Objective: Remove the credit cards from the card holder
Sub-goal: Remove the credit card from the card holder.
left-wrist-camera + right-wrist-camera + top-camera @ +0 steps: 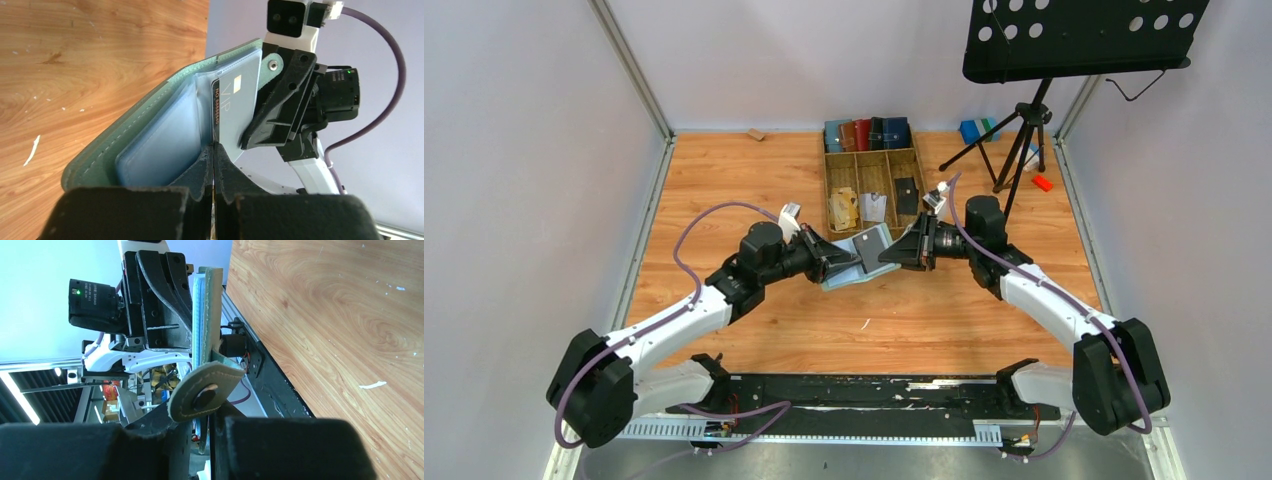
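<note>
The sage-green card holder [846,276] hangs open above the table, held between both arms. Its clear sleeves [160,150] fan out in the left wrist view. A dark-edged credit card [234,107] marked VIP stands in the fold, and my left gripper [214,146] is shut on its lower edge. From above the same card [870,252] shows as a dark rectangle. My right gripper [206,412] pinches the card holder's outer flap just below the round snap tab [205,392]. Across the holder [209,315], seen edge-on, the left gripper's fingers [165,295] show.
A wooden tray [826,185] lies beyond the grippers, with a dark card [906,195], a tan paper wad [844,210] and a white item [874,207] in its compartments. Several wallets [869,133] stand in a row behind. A music stand's tripod [1019,140] is at the back right.
</note>
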You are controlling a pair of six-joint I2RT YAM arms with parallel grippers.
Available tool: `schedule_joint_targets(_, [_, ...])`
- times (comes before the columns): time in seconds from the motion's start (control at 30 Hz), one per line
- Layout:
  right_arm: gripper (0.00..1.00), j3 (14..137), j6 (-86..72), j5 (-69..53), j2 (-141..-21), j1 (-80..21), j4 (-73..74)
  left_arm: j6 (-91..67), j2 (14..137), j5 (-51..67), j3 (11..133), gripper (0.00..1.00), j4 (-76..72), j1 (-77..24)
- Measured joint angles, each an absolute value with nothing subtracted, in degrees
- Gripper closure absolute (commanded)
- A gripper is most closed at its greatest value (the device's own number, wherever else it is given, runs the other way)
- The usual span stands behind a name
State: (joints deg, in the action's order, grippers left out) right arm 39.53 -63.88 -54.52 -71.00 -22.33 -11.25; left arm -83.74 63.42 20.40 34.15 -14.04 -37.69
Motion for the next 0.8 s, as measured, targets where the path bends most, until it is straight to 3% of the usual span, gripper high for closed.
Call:
schedule_joint_targets(0.4, [0.90,40.6,-59.9,-53.8,-71.0,-23.1,-4.6,-81.4,62.9,20.3,35.6,1.00,-5.6,-38.0])
schedule_joint_targets(0.6, [0.84,41.0,-59.4,-53.9,-71.0,-23.2,-3.7,-80.9,61.8,19.9,35.6,0.67,-5.3,-38.1])
schedule_joint_targets(0.8, [0.83,41.0,-59.9,-54.3,-71.0,-23.2,-5.0,-81.3,62.0,20.6,35.3,0.65,-10.0,-38.2])
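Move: Both hands are at the raised card holder, the left fingers shut by the near edge of the grey VIP card. The card's middle lies about 3 cm to the left hand's right and 2 cm ahead, level with it; from the right hand it is about 3 cm left and 2 cm ahead. From the left hand, the white card in the tray is some 20 cm ahead, 5 cm right and 20 cm below. Left fingers dip about 2 cm at the VIP card's edge, rise back and part; right keeps gripping the holder. ##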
